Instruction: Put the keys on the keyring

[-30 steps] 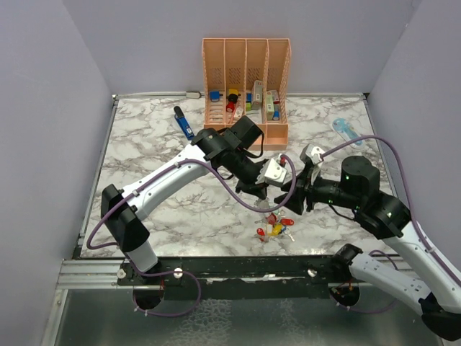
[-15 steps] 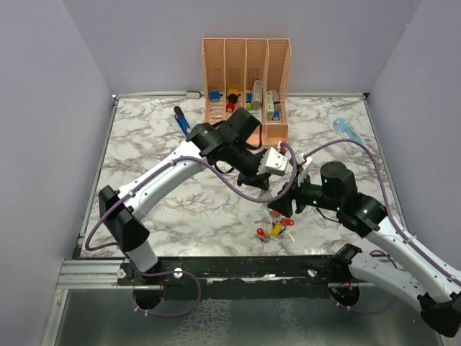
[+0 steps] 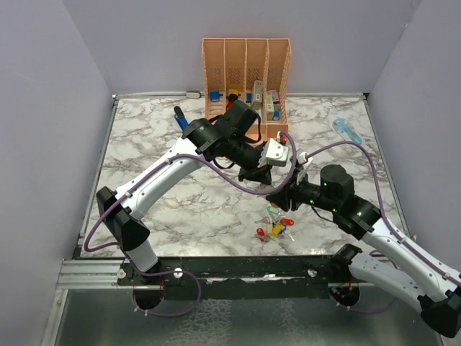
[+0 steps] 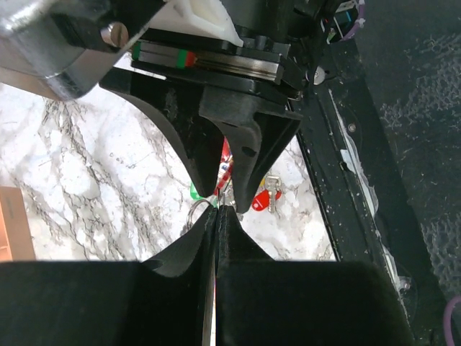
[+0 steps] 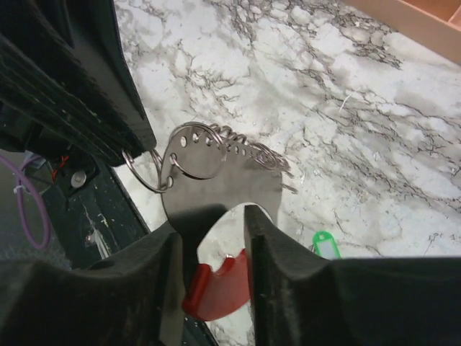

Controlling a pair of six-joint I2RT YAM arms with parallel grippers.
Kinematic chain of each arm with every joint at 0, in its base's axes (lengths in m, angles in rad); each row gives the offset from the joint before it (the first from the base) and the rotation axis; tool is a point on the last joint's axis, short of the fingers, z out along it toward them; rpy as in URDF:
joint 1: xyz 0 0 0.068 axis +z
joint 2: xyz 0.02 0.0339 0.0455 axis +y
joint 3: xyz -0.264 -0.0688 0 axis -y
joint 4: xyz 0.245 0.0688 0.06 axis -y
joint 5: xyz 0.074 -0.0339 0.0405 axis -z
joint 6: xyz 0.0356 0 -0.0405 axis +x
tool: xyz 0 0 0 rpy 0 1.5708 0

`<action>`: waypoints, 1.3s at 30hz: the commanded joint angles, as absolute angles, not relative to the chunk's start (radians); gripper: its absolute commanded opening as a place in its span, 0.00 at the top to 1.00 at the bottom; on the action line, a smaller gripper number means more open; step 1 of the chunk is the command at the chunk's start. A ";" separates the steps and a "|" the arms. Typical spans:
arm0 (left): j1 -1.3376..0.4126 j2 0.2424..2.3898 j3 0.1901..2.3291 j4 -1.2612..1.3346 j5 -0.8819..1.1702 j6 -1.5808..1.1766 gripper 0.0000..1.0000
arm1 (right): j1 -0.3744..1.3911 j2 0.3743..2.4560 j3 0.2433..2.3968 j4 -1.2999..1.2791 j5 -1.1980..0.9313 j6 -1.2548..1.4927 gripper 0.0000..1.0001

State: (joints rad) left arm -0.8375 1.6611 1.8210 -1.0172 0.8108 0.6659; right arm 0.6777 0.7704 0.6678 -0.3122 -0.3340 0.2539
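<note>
My right gripper point(image 5: 212, 223) is closing on the keyring point(image 5: 230, 180), a grey-silver plate with a row of holes and a red side point(image 5: 216, 288) showing between the fingers. A wire ring point(image 5: 194, 151) hangs through the plate. A second wire ring point(image 5: 142, 171) links to it, and my left gripper point(image 4: 216, 210) is shut on that one, tip to tip with the right fingers point(image 4: 245, 158). Both grippers meet above the table in the top view point(image 3: 274, 189). Loose keys point(image 3: 274, 229) with red, yellow and green heads lie below them, among them a green one point(image 5: 325, 244).
A peach organiser point(image 3: 246, 72) with coloured items stands at the back. A dark blue stick tool point(image 3: 180, 119) lies to its left and a pale blue flat tool point(image 3: 347, 131) at the back right. The black front rail point(image 3: 238, 265) runs just beyond the keys.
The right arm has reached further left and the left wrist has drawn back toward the organiser, the two grippers staying tip to tip. The keys on the table have not moved.
</note>
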 commanded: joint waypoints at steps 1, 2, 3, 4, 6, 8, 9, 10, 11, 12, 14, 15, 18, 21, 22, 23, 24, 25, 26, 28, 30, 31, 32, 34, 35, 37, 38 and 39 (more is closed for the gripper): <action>-0.836 1.671 1.838 -1.007 0.859 0.640 1.00 | 0.679 0.755 0.651 -0.202 -0.311 0.236 0.71; -0.836 1.670 1.836 -1.007 0.857 0.638 1.00 | 0.679 0.748 0.648 -0.194 -0.308 0.236 0.73; -0.836 1.669 1.836 -1.007 0.855 0.634 1.00 | 0.680 0.744 0.649 -0.191 -0.308 0.235 0.77; -0.837 1.669 1.836 -1.009 0.855 0.634 1.00 | 0.680 0.740 0.648 -0.190 -0.309 0.233 0.81; -0.836 1.668 1.835 -1.008 0.844 0.632 1.00 | 0.679 0.735 0.650 -0.195 -0.315 0.232 0.91; -0.837 1.665 1.829 -1.001 0.813 0.629 1.00 | 0.679 0.734 0.656 -0.208 -0.319 0.232 0.98; -0.837 1.664 1.826 -0.994 0.790 0.625 1.00 | 0.680 0.733 0.659 -0.213 -0.320 0.233 0.99; -0.837 1.662 1.823 -0.987 0.768 0.621 1.00 | 0.680 0.731 0.659 -0.217 -0.322 0.233 0.99; -0.837 1.660 1.819 -0.982 0.743 0.619 1.00 | 0.680 0.731 0.660 -0.220 -0.323 0.235 0.99; -0.837 1.658 1.816 -0.977 0.719 0.620 1.00 | 0.679 0.730 0.663 -0.223 -0.324 0.238 0.99; -0.837 1.654 1.813 -0.973 0.674 0.622 1.00 | 0.679 0.730 0.668 -0.232 -0.326 0.241 0.99; -0.837 1.652 1.812 -0.974 0.661 0.627 1.00 | 0.679 0.732 0.671 -0.234 -0.328 0.244 0.99; -0.837 1.649 1.817 -0.990 0.627 0.646 1.00 | 0.679 0.742 0.679 -0.241 -0.332 0.246 0.99; -0.837 1.649 1.830 -1.013 0.599 0.668 1.00 | 0.678 0.755 0.684 -0.243 -0.339 0.247 0.99; -0.837 1.650 1.834 -1.022 0.593 0.676 1.00 | 0.679 0.759 0.685 -0.242 -0.342 0.247 0.99; -0.838 1.651 1.837 -1.028 0.584 0.680 1.00 | 0.680 0.762 0.685 -0.240 -0.344 0.246 0.99; -0.838 1.651 1.838 -1.033 0.573 0.683 1.00 | 0.680 0.763 0.686 -0.238 -0.347 0.247 0.99; -0.838 1.653 1.840 -1.039 0.563 0.687 1.00 | 0.680 0.765 0.687 -0.238 -0.348 0.247 0.99; -0.839 1.654 1.843 -1.049 0.557 0.696 1.00 | 0.680 0.765 0.685 -0.239 -0.348 0.244 0.99; -0.838 1.662 1.856 -1.080 0.555 0.718 1.00 | 0.679 0.765 0.686 -0.239 -0.349 0.239 0.99; -0.841 1.673 1.873 -1.120 0.562 0.747 1.00 | 0.680 0.764 0.689 -0.240 -0.353 0.234 0.99; -0.845 1.680 1.882 -1.140 0.563 0.757 1.00 | 0.680 0.764 0.689 -0.239 -0.359 0.231 0.99; -0.848 1.686 1.892 -1.164 0.565 0.768 1.00 | 0.680 0.764 0.691 -0.239 -0.364 0.226 0.99; -0.855 1.690 1.908 -1.210 0.563 0.803 1.00 | 0.679 0.767 0.696 -0.245 -0.372 0.213 0.99; -0.857 1.716 1.917 -1.230 0.562 0.819 1.00 | 0.680 0.769 0.699 -0.247 -0.378 0.206 0.99; -0.861 1.732 1.928 -1.255 0.562 0.840 1.00 | 0.680 0.773 0.705 -0.253 -0.392 0.192 0.99; -0.862 1.739 1.939 -1.277 0.564 0.854 1.00 | 0.680 0.773 0.708 -0.254 -0.397 0.186 0.99; -0.863 1.747 1.948 -1.298 0.568 0.870 1.00 | 0.680 0.774 0.710 -0.256 -0.402 0.179 0.99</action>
State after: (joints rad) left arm -0.8673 1.7103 1.9118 -1.1381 0.6342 0.7753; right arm 0.6796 0.7795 0.6632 -0.2539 -0.3542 0.2173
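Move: The grey plate of the keyring hangs from the wire ring in my left fingers, its middle about 6 cm below that hand and 2 cm farther out. It sits between my open right fingertips, about level with them, 1 cm ahead and 2 cm left. The key pile is some 17 cm below my right hand, about straight under and 2 cm right; the green key is 2 cm ahead, 1 cm right, at that same depth. I shut my right fingers quickly on the plate, easing that hand up about 1 cm, then hold it nearly still with the pinch kept. My left hand keeps its pinch on the wire ring above, goes forward about 2 cm, then sinks slightly more than 1 cm while its wrist tips some 10 degrees. ##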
